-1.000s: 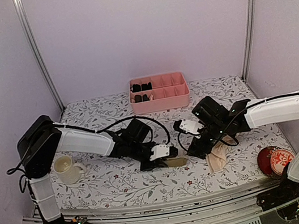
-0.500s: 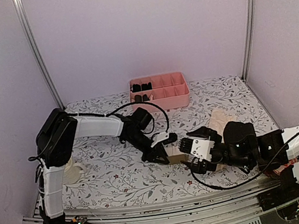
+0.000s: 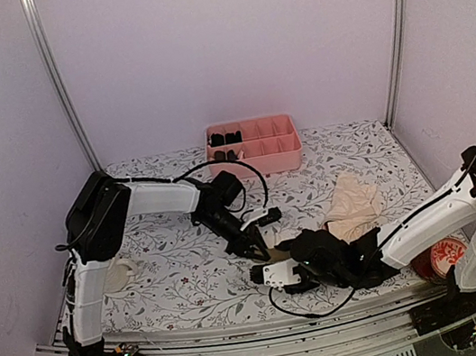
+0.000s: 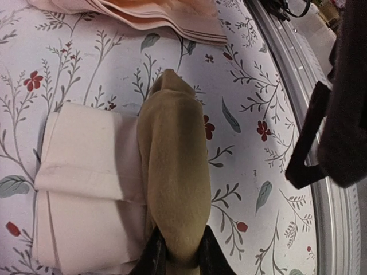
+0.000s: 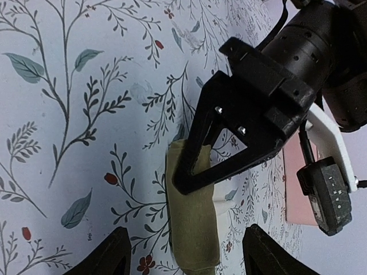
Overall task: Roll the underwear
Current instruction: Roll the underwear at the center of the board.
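Observation:
The olive-brown underwear (image 4: pixel 175 189) lies folded into a narrow roll on the table, its cream-white part (image 4: pixel 86 189) flat beside it. My left gripper (image 4: pixel 179 258) is shut on the near end of the olive fold. From above, this gripper (image 3: pixel 254 244) sits at the table's middle with the olive underwear (image 3: pixel 274 245) under it. My right gripper (image 5: pixel 186 258) is open, one finger on each side of the olive roll (image 5: pixel 192 223) and clear of it. It (image 3: pixel 264 276) lies low, just in front of the left gripper. The peach-beige underwear (image 3: pixel 352 204) lies loose to the right.
A pink compartment tray (image 3: pixel 253 148) with small black bundles stands at the back centre. A cream mug (image 3: pixel 121 272) sits at the left, partly behind the left arm. A round red object (image 3: pixel 439 258) lies near the front right edge.
My right arm has left the peach-beige underwear, swung low toward the centre, and now faces the olive roll with its jaws somewhat narrower. The left gripper keeps its hold.

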You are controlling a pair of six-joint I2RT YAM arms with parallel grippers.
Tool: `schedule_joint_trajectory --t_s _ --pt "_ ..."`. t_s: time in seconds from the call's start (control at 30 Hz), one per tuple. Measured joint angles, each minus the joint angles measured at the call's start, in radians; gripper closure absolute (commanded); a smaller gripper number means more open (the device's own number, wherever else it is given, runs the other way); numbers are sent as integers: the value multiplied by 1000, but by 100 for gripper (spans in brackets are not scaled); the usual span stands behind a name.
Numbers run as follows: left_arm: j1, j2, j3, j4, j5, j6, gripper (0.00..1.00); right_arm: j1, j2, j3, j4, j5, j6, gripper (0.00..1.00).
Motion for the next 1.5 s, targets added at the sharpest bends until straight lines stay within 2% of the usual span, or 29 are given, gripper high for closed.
schedule_joint_trajectory --t_s 0.23,0.43,0.57,0.67,0.73,0.8,0.9,0.97,1.13,1.2,1.3,1.5 --pt "1 12 13 -17 20 -3 90 -64 123 31 7 36 -26 48" --pt "6 23 25 -32 37 -3 89 -73 178 46 24 57 -34 50" --pt "8 29 31 -39 45 -3 89 -73 209 66 40 89 -43 57" --pt "9 30 32 -41 48 -3 88 -73 235 81 51 115 -49 71" --pt "9 30 33 -42 48 -3 85 -73 249 91 49 124 -53 76" --pt "9 31 33 -43 48 -3 78 -73 258 99 43 126 -53 80" --pt "9 30 33 -44 47 -1 60 -73 259 112 19 126 -44 87" --pt "11 26 28 -46 48 -4 45 -76 259 124 -6 122 -34 89" --pt "14 -59 -72 17 -16 -21 20 -107 259 176 -90 47 17 89" --pt "14 -111 -133 57 -66 -31 15 -124 259 197 -122 2 32 89" --pt "24 -192 -233 136 -156 -45 13 -133 255 211 -154 -43 56 89" --pt "31 -375 -482 348 -273 -35 13 -162 248 237 -206 -113 102 89"
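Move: At the near edge of the underwear's cream, still unrolled part, the brown roll lies with its middle about 5 cm ahead of the right hand, 3 cm to its left and 6 cm below. The cream flap is roughly 5 cm farther out than the roll, beside it; the peach towel lies some 20 cm right and 10 cm ahead of the right hand. The left hand still pinches the roll, its middle about 4 cm to that hand's right. Swapping hands on the roll: the open right hand goes about 5 cm forward and as far down onto its right part, narrows as it arrives and pinches it, then holds in place while its wrist tilts some 15 degrees. The left hand keeps its pinch until then, opens wide and draws off about 6 cm left and slightly up, its wrist swinging some 20 degrees. ##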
